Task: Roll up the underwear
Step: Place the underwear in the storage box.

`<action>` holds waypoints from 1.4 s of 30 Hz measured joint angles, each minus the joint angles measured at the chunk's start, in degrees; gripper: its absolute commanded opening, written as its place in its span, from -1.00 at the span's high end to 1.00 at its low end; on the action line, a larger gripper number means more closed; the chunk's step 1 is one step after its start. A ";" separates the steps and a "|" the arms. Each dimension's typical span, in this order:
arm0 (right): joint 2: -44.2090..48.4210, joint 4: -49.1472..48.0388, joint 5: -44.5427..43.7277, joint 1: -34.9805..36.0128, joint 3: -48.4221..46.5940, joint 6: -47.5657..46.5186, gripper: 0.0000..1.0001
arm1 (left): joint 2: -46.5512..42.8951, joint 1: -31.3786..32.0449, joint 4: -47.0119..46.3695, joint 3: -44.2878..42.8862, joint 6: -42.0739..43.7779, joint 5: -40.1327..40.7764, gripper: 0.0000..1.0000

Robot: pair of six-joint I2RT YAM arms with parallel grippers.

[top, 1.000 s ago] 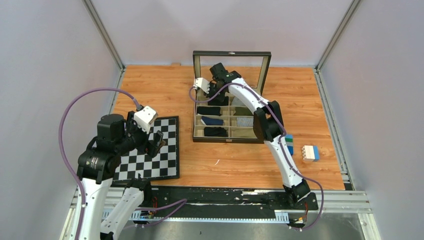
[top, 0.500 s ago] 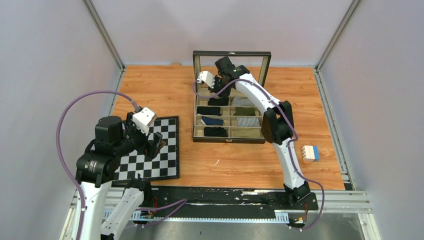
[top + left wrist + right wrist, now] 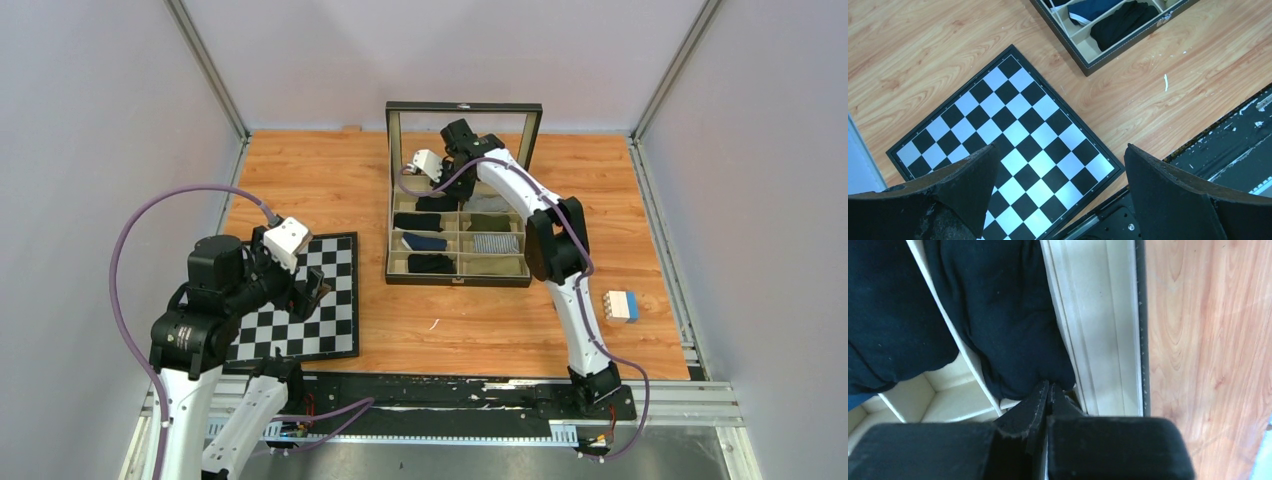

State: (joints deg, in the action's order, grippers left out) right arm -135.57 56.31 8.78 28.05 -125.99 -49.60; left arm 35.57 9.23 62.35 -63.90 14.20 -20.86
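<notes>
The underwear (image 3: 998,315) is a plain black soft bundle lying in the back-left compartment of the divided box (image 3: 460,280). In the top view it shows just below my right gripper (image 3: 437,188). That gripper (image 3: 1049,385) is shut, fingertips together and touching the bundle's near edge beside the cream divider; no fabric shows between the jaws. My left gripper (image 3: 315,285) hangs open over the chessboard (image 3: 300,320), far from the box, its fingers (image 3: 973,175) wide apart with nothing between them.
The box lid (image 3: 465,105) stands upright behind the compartments. Other compartments hold a black bundle (image 3: 1120,22), a blue one (image 3: 1093,7) and a grey striped one (image 3: 495,242). A white and blue block (image 3: 620,305) sits at the right.
The right arm has swung its wrist to the right and back along the box's rear row, staying shut. The left arm has stayed in place and stayed open.
</notes>
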 measured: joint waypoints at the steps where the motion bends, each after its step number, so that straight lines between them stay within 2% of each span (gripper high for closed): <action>1: -1.31 -0.09 0.02 -0.11 -0.44 -0.09 1.00 | 0.02 0.00 0.00 0.00 0.00 0.04 -1.00; 7: -3.76 1.90 0.11 -0.11 -4.59 0.07 1.00 | 0.63 -0.02 0.00 0.00 0.02 0.46 -1.00; 23: -2.84 0.83 -1.64 1.44 -2.95 0.00 1.00 | 0.46 -0.39 -0.04 -0.02 -0.04 0.39 -1.00; 35: -8.09 2.14 -4.37 2.84 -7.04 0.00 0.98 | 1.64 -0.39 -0.04 0.00 -0.02 0.39 -1.00; 37: -7.65 1.88 -4.81 2.91 -6.47 0.07 0.90 | 2.08 -0.39 -0.07 0.00 0.02 0.42 -1.00; 38: -7.10 1.44 -5.14 2.99 -5.79 0.07 0.77 | 2.16 -0.39 -0.07 0.00 0.02 0.44 -1.00; 40: -4.72 -0.33 -5.99 3.19 -2.43 -0.04 0.31 | 2.14 -0.39 -0.07 -0.02 0.04 0.48 -1.00; 41: -3.30 -1.01 -6.45 3.26 -0.85 0.11 0.12 | 2.08 -0.39 -0.07 -0.02 0.04 0.48 -1.00; 42: -0.63 -2.38 -6.97 3.30 2.27 -0.42 0.01 | 1.97 -0.39 -0.11 0.00 0.04 0.46 -1.00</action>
State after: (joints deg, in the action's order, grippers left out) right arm -136.20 53.93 1.80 31.35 -123.72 -50.02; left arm 37.54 8.84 62.24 -63.90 14.24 -20.40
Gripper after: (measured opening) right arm 0.302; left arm 0.998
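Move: Just left of the right hand's shut fingers, in the box's far left compartment, lies the just-placed black underwear, its middle some 4 cm to the left, level ahead and about 3 cm below. The second black roll sits about 5 cm nearer the base and 8 cm left; the grey underwear lies about 6 cm right, level ahead. From the idle left hand the placed underwear is roughly 32 cm ahead, 25 cm right and 22 cm below. Tucking in the right end of the placed underwear, the right hand settles about 1 cm with shut fingers at that end, pauses, then shifts some 1.5 cm left and pushes down about 3 cm beside the middle divider, bearing on the cloth. It holds there briefly, then starts back up, about 1.5 cm, while the fingers begin to part. ##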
